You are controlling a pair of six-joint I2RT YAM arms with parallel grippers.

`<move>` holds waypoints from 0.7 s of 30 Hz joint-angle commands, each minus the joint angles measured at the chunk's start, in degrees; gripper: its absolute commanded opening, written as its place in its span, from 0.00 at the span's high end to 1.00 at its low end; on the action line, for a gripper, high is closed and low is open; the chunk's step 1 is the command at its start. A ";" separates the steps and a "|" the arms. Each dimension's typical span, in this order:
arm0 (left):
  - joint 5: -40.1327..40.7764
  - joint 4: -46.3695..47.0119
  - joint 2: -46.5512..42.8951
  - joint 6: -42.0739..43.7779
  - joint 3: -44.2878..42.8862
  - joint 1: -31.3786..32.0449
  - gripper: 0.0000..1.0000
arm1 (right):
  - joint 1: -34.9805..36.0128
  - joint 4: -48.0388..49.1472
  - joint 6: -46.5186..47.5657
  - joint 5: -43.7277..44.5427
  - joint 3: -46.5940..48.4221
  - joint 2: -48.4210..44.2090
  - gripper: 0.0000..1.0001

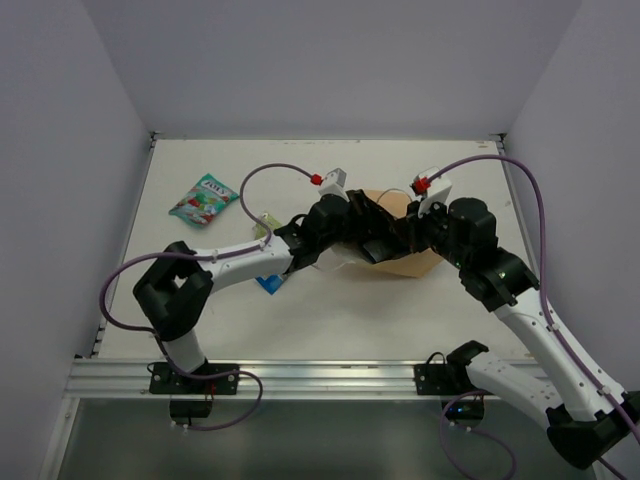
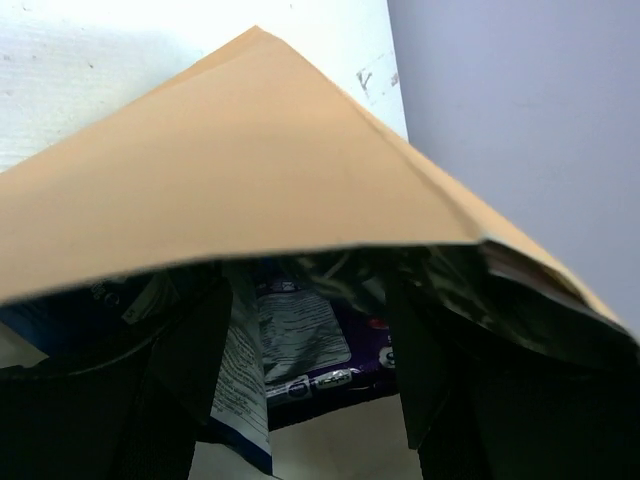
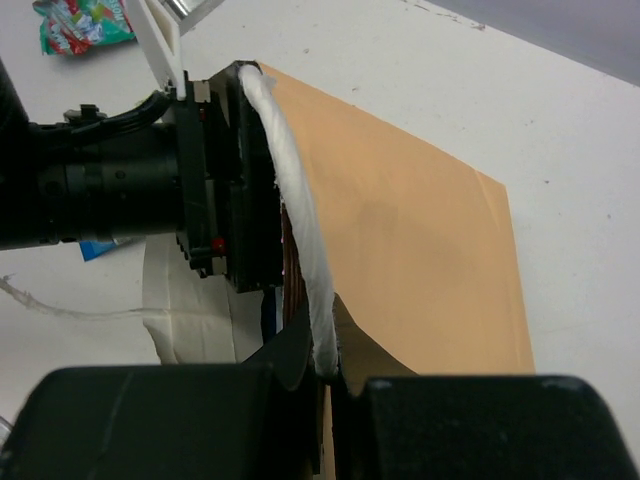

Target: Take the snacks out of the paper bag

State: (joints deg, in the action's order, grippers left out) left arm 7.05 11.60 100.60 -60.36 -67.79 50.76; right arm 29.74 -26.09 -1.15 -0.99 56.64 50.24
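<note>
The tan paper bag (image 1: 408,262) lies on its side mid-table, mouth towards the left. My right gripper (image 3: 328,350) is shut on the white strip along the bag's (image 3: 420,240) upper mouth edge and holds it lifted. Under that raised tan wall (image 2: 250,170) my left gripper (image 2: 305,385) is inside the mouth, open. Between its fingers (image 2: 190,370) lie a dark purple-blue snack packet (image 2: 320,345) and a blue packet with a white printed back (image 2: 240,390), neither gripped. A teal-and-red pouch (image 1: 204,198) lies outside, at the far left.
A small blue wrapper (image 1: 267,284) lies on the table under the left arm. A white paper flap (image 3: 190,320) with a thin cord lies in front of the bag's mouth. White walls close in the table on three sides.
</note>
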 commanded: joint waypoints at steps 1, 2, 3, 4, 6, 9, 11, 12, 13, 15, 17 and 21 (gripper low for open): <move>4.37 6.77 -5.85 -2.57 2.66 0.13 0.30 | 0.67 1.57 -1.14 -1.56 -0.04 -0.49 1.00; 4.55 6.86 -6.29 -2.75 3.10 0.13 0.30 | 0.67 1.56 -0.96 -1.38 0.05 -0.41 1.00; 4.47 6.77 -6.72 -3.62 3.36 0.13 0.30 | 0.67 1.56 -0.87 -1.29 0.05 -0.49 1.00; 4.46 6.95 -6.82 -3.89 3.63 0.13 0.30 | 0.67 1.56 -0.79 -1.20 0.05 -0.41 1.00; 4.64 6.51 -5.95 -4.24 3.02 0.13 0.30 | 0.67 1.83 -0.87 -1.38 0.05 -0.32 1.00; 4.64 5.81 -3.58 -4.59 1.09 0.13 0.30 | 0.76 1.83 -1.14 -1.73 0.22 0.12 1.00; 4.55 5.11 -1.99 -4.86 -0.84 0.13 0.31 | 0.76 1.92 -1.22 -2.08 0.14 0.12 1.00; 4.64 4.84 -0.59 -5.20 -1.20 0.13 0.32 | 0.76 2.00 -1.31 -2.26 0.05 0.12 1.00; 4.73 4.84 0.12 -5.30 -1.64 0.13 0.35 | 0.76 2.09 -1.40 -2.34 0.05 0.12 1.00; 4.73 4.67 1.70 -5.56 -2.52 0.13 0.40 | 0.76 2.00 -1.58 -2.43 -0.04 -0.05 1.00; 5.25 4.23 2.32 -5.47 -2.96 0.04 0.50 | 0.76 2.09 -1.67 -2.43 -0.48 -0.40 1.00; 5.17 3.00 1.10 -4.16 -2.61 0.04 0.85 | 0.76 2.18 -1.75 -1.64 -1.18 -1.02 1.00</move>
State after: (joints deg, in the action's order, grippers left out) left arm 10.04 14.24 102.98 -65.25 -68.27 50.76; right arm 30.02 -25.65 -1.69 -1.23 55.99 50.19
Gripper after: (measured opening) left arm 0.199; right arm 0.022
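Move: The left hand is already inside the bag mouth, open. The purple snack pack lies just beyond its fingertips, about 3 cm ahead, 3 cm right and 4 cm below. The blue-white pack is some 5 cm to the left of the purple one, level with it in reach and height. The rim spot pinched by the right hand is roughly 4 cm back, 4 cm right and 9 cm above. From the right hand, the purple pack lies about 7 cm ahead, 2 cm left and 14 cm below. Up about 3 cm inside the bag mouth, then down again by slightly more and a little forward, the left hand dips towards the purple pack, its fingers closing most of the way from wide open during the descent. The wrist turns only slightly, some 5 degrees. The right hand stays put and keeps its shut pinch on the rim. ##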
